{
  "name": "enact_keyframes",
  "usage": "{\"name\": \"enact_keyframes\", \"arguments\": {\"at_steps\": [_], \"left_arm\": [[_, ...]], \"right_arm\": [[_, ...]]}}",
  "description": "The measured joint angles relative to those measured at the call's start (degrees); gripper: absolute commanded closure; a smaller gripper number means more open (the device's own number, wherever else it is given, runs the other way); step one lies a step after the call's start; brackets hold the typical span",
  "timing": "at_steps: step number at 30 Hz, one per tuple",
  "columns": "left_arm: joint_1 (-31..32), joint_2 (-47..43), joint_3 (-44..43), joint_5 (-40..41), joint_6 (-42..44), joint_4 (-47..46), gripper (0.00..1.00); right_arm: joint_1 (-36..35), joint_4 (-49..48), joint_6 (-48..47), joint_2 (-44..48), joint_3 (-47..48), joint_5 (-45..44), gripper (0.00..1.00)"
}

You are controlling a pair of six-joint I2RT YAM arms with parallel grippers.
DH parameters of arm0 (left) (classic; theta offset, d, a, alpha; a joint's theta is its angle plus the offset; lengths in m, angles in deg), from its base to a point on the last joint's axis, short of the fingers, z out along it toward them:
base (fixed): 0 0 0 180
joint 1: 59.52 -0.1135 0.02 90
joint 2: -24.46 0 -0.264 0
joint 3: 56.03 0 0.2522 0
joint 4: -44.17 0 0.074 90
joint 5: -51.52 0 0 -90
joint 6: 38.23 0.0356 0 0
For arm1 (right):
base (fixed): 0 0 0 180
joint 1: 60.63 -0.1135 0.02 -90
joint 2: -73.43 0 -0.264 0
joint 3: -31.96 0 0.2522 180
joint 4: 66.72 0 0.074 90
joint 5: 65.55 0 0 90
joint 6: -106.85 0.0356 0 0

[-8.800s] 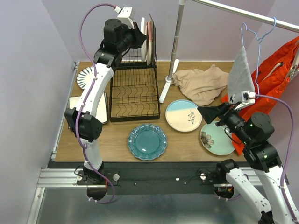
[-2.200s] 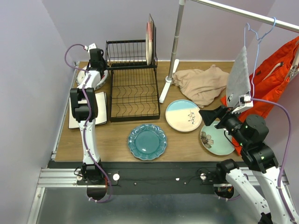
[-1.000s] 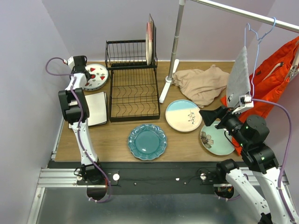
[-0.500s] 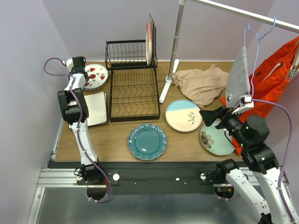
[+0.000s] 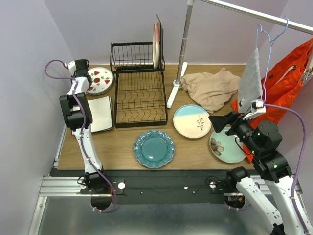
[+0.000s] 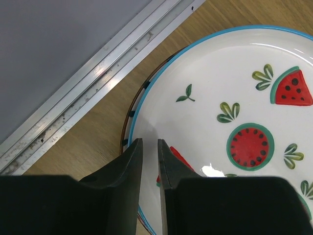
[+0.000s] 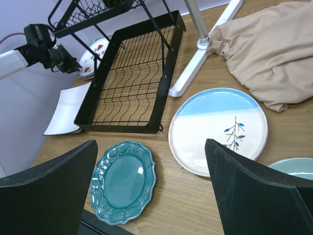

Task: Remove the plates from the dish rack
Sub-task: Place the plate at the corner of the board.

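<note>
The black wire dish rack (image 5: 139, 98) stands at the back left, with two plates (image 5: 157, 41) upright at the right end of its upper basket. A red-fruit white plate (image 5: 99, 81) (image 6: 234, 122) lies left of the rack on a dark-rimmed plate (image 6: 128, 113). My left gripper (image 5: 84, 73) (image 6: 149, 147) hovers over its left rim, its jaws a narrow gap apart and empty. My right gripper (image 5: 217, 120) (image 7: 150, 147) hangs wide open to the right of the teal plate (image 7: 122, 181) and the cream-blue plate (image 7: 217, 129). A pale green plate (image 5: 226, 146) lies below it.
A white notebook lies by the rack's left side. The clothes-rail pole (image 5: 182, 54) stands right of the rack, beside a beige cloth (image 5: 212, 88). A grey cloth (image 5: 252, 76) and an orange garment (image 5: 288, 78) hang at the right. An aluminium rail (image 6: 98, 93) edges the table.
The left gripper carried the red-fruit plate from the rack to the back left corner, and in the last second has drawn slightly left off it. The right arm has sunk and turned slightly.
</note>
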Motion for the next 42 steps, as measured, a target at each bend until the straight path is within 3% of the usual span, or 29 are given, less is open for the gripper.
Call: {"name": "enact_keyframes", "arguments": {"at_steps": [18,20,21,24,30,33,42], "left_arm": [[-0.42,-0.39,-1.66,1.64,4.09,1.44,0.69],[-0.42,-1.33,-1.88,1.27,4.39,1.9,0.66],[-0.31,-2.49,-2.08,0.96,4.55,2.36,0.56],[-0.04,-7.82,-2.03,-0.61,5.27,2.27,0.46],[1.2,-28.06,5.07,-11.45,6.54,-6.6,0.34],[4.26,-36.02,5.84,-18.21,8.26,-12.83,0.34],[21.53,-39.8,8.83,-35.58,15.63,-20.33,0.41]], "right_arm": [[0.0,0.0,0.0,-0.17,0.02,0.0,0.01],[0.0,-0.04,0.0,-0.42,0.02,0.0,0.01],[0.0,-0.04,0.0,-0.74,0.02,0.0,0.01],[0.0,-0.02,0.0,-1.38,0.02,-0.02,0.01],[0.0,-0.04,0.07,-1.2,0.02,-0.26,0.01],[0.0,-0.07,0.2,-0.39,0.02,-0.26,0.01],[0.0,0.04,0.2,0.46,0.02,-0.31,0.01]]}}
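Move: The pink plate standing in the rack's upper tier lies about 44 cm right of the left hand, 6 cm ahead and some 36 cm higher. A square plate stands upright about 4 cm beyond it to the right and 2 cm farther out. The watermelon plate's middle is about 4 cm ahead and 7 cm right of the left hand, just below its tips. From the right hand the pink plate is roughly 40 cm ahead, 24 cm left and 10 cm higher. Creeping about 1 cm left first, with the fingertips at the watermelon plate's left rim, the left hand then comes free and shoots up some 40 cm. While climbing it swings right about 30 cm and a little back, towards the pink plate, the fingers tipping up from steeply down to nearly level and turning clockwise to aim forward and slightly right. The fingers open from about a quarter to nearly two thirds. ##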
